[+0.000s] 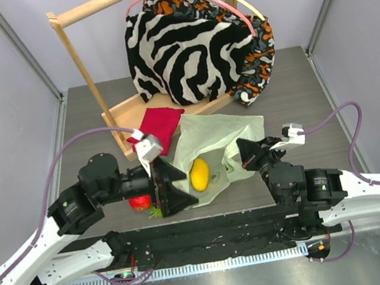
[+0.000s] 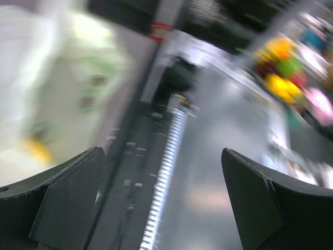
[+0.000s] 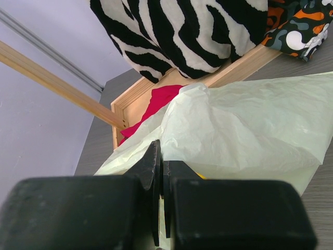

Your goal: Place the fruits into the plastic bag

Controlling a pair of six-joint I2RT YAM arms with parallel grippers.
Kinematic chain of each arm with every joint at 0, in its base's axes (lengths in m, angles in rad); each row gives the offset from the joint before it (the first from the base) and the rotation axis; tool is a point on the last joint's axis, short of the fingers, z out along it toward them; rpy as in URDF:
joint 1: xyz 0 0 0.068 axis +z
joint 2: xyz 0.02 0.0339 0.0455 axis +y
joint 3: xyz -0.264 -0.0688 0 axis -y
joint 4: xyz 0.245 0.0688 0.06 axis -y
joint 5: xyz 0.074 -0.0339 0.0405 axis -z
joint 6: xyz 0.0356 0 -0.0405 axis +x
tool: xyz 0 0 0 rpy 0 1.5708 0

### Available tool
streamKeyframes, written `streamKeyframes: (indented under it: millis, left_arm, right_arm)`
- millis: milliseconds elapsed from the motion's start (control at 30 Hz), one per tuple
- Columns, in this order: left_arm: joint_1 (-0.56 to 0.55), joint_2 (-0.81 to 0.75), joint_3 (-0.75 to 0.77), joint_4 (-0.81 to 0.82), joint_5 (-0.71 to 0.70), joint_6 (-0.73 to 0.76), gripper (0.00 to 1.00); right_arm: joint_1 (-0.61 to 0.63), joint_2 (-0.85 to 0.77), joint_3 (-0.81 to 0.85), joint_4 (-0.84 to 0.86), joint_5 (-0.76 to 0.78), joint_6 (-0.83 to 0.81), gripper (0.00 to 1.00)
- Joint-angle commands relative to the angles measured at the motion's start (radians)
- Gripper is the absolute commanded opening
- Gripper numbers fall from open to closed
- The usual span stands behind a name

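Note:
The pale-green plastic bag (image 1: 222, 137) lies crumpled in the middle of the table. A yellow mango (image 1: 199, 173) rests at its near-left mouth. My left gripper (image 1: 175, 187) hangs open just left of the mango with nothing between its fingers (image 2: 67, 203). A red apple (image 1: 140, 202) and a bit of green fruit (image 1: 155, 211) sit on the table under the left wrist, partly hidden. My right gripper (image 1: 243, 152) is shut on the bag's near-right edge. In the right wrist view the bag (image 3: 244, 120) film is pinched in the right gripper (image 3: 161, 156). The left wrist view is blurred.
A wooden rack (image 1: 85, 72) stands at the back, draped with zebra-striped fabric (image 1: 182, 49) and a patterned garment (image 1: 260, 59). A red cloth (image 1: 158, 126) lies on its base, touching the bag's far-left edge. The table's near edge (image 2: 166, 156) runs under the left gripper.

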Motion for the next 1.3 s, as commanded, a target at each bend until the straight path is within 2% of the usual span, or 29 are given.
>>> streamKeyframes:
  millis: [0,233,467,667,733,767,800,833,900,933,1000,1033,1100,1167,1200,1267]
  left_arm:
    - [0.003,-0.011,0.032,-0.258,-0.705,-0.081,1.00]
    - [0.003,0.065,-0.027,-0.332,-0.687,-0.203,1.00]
    - [0.005,0.044,-0.186,-0.194,-0.564,-0.319,1.00]
    - [0.003,0.078,-0.266,-0.057,-0.499,-0.332,1.00]
    - [0.005,0.085,-0.284,-0.003,-0.481,-0.321,0.89]
    - [0.003,0.085,-0.286,0.052,-0.463,-0.318,0.64]
    - [0.005,0.090,-0.281,0.077,-0.456,-0.316,0.51]
    - [0.003,0.095,-0.275,0.103,-0.450,-0.316,0.32]
    - [0.003,0.101,-0.245,0.163,-0.450,-0.293,0.13]
    - [0.003,0.114,-0.187,0.171,-0.459,-0.279,0.00]
    - [0.016,0.134,-0.113,0.173,-0.487,-0.223,0.00]
    - [0.025,0.162,-0.020,0.171,-0.486,-0.207,0.00]
    - [0.074,0.197,0.074,0.171,-0.431,-0.177,0.00]
    - [0.164,0.265,0.206,0.185,-0.357,-0.183,0.00]
    - [0.201,0.292,0.243,0.194,-0.243,-0.193,0.00]
    - [0.311,0.364,0.336,0.231,-0.133,-0.252,0.00]
  right_arm:
    - [0.005,0.002,0.039,0.018,0.047,0.012,0.01]
    - [0.003,0.009,0.046,0.016,0.055,0.008,0.01]
    - [0.005,0.009,0.043,0.016,0.053,0.012,0.01]
    - [0.005,0.014,0.049,0.016,0.046,0.005,0.01]
    - [0.005,0.014,0.051,0.016,0.046,-0.005,0.01]
    - [0.005,0.014,0.057,0.016,0.046,-0.011,0.01]
    - [0.005,0.015,0.062,0.016,0.049,-0.030,0.01]
    - [0.005,0.015,0.066,0.016,0.056,-0.049,0.01]
    - [0.003,0.019,0.091,0.016,0.069,-0.111,0.01]
    - [0.005,0.023,0.104,0.016,0.075,-0.138,0.01]
    - [0.005,0.029,0.153,0.019,0.099,-0.207,0.01]
    - [0.005,0.037,0.173,0.022,0.110,-0.275,0.01]
    - [0.005,0.045,0.232,0.037,0.142,-0.359,0.01]
    - [0.003,0.049,0.279,0.100,0.147,-0.510,0.01]
    - [0.003,0.051,0.293,0.128,0.145,-0.559,0.01]
    - [0.006,0.063,0.350,0.160,0.147,-0.665,0.01]
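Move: The bag's free left rim lies about 17 cm below the left gripper, some 7 cm ahead and 3 cm to its left. The yellow mango, already in the bag, is roughly 16 cm ahead, 4 cm right and 24 cm down; the grapes are about 8 cm ahead, 9 cm left and 26 cm down. From the right gripper, already holding the other rim, the left rim lies some 18 cm left, 5 cm back and 13 cm lower. Swing the open left gripper forward and down to the bag's free left rim, about 17 cm lower, turning it some 35 degrees counter-clockwise. Pinch the rim shut between its fingers, then raise it quickly by about 20 cm, carrying it forward and a little right. Keep the right gripper still on its rim until the left has closed, then lift it about 8 cm too, easing right. ##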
